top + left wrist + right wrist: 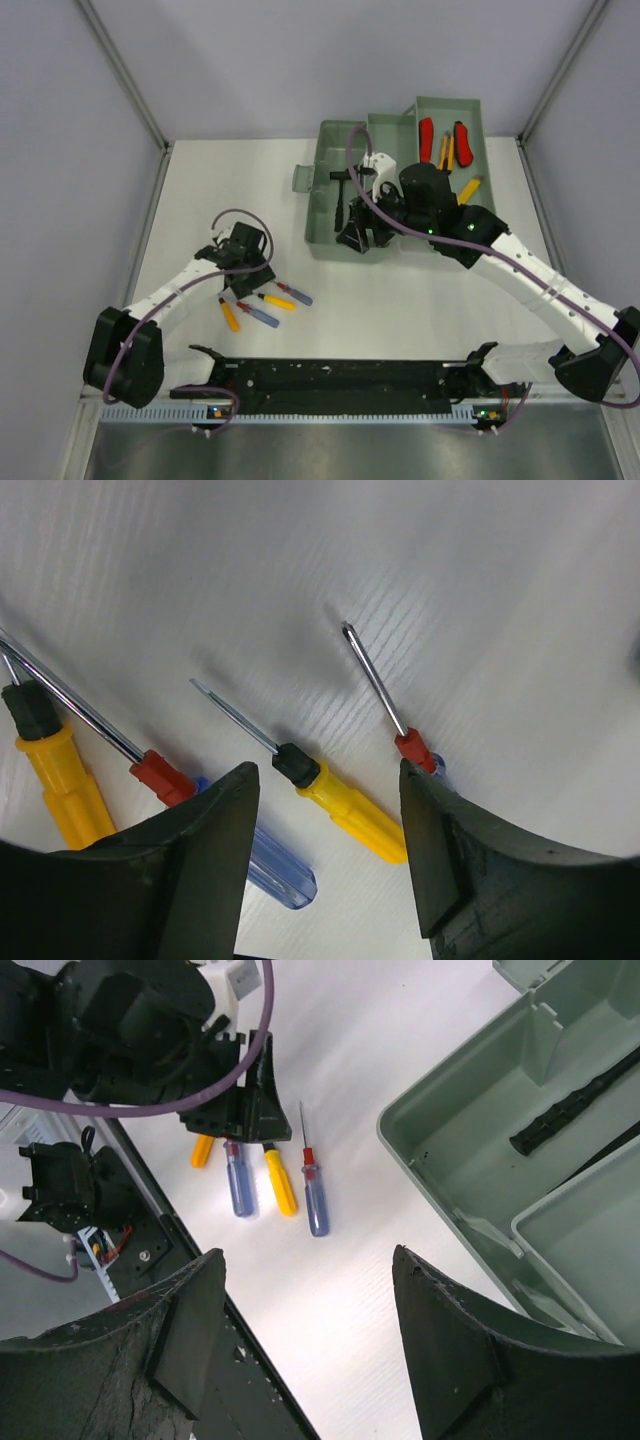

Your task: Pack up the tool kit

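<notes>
The tool kit is a grey-green toolbox (330, 235) standing open, fold-out trays at the back right. In the trays lie red-handled pliers (427, 138) and a yellow knife (468, 190). A black hammer handle (580, 1105) lies in the main compartment. Several screwdrivers lie on the table at the left: a yellow one (350, 805), a second yellow one (60, 780) and two blue-handled ones (275, 865) (415, 748). My left gripper (325, 780) is open, low over them, its fingers either side of the yellow handle without touching it. My right gripper (308, 1260) hangs open and empty above the front part of the toolbox's main compartment.
A black rail (340, 375) runs along the near edge between the arm bases. Grey walls enclose the table on three sides. The right arm (520, 265) reaches across the toolbox's front right. A small lid flap (305, 178) sticks out at the toolbox's left.
</notes>
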Motion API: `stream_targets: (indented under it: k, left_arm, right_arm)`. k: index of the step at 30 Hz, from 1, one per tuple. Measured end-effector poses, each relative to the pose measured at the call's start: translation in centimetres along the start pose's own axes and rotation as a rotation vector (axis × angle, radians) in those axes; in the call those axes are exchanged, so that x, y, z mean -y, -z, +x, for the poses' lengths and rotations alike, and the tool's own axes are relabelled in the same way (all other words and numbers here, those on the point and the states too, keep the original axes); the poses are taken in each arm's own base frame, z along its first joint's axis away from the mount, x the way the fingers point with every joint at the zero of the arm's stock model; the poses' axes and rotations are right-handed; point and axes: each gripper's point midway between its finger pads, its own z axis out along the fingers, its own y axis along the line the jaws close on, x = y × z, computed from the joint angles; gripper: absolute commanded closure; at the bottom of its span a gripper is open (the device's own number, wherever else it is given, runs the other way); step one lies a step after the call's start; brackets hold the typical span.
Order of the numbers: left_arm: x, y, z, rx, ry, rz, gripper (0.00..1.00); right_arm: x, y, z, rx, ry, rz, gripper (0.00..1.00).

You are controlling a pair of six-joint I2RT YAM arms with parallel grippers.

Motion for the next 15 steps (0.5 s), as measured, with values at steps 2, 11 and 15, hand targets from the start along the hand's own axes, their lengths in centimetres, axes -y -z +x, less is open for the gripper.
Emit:
stream_targets:
  k: [2,11,15]
  left_arm:
    - [-0.3,-0.7,0.6,-0.025,0.008,-0.024,0.41]
    - [-1.1,-2.6,1.9,-0.069,0.034,-0.07,0.6]
    - [-1.4,-3.2,2.1,-0.074,0.038,-0.083,0.67]
  right_arm:
    - [0.0,0.0,-0.2,0.009,0.002,0.002,0.34]
    - [0.6,-0.2,-0.8,0.035,0.005,0.035,0.34]
    - [0.9,-0.3,-0.5,0.033,0.003,0.048,0.33]
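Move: The left hand hangs open almost over the middle yellow screwdriver, whose middle lies about 5 cm below it, 1 cm back and 1 cm right. The short blue screwdriver is some 5 cm right and 2 cm ahead of the hand, the long blue one about 4 cm left and 3 cm back, and the outer yellow one 9 cm left and 4 cm back. From the right hand the middle yellow screwdriver lies roughly 18 cm left, 2 cm back and 29 cm lower. The left hand sinks almost straight down about 4 cm onto the middle yellow screwdriver, drawing back slightly at first and tipping its fingers some 5 degrees more towards straight down. On the way the fingers narrow from well open to a bit over half that gap, one coming down on each side of the black collar where the shaft meets the yellow handle, but they aren't shut yet and a touch can't be made out. ##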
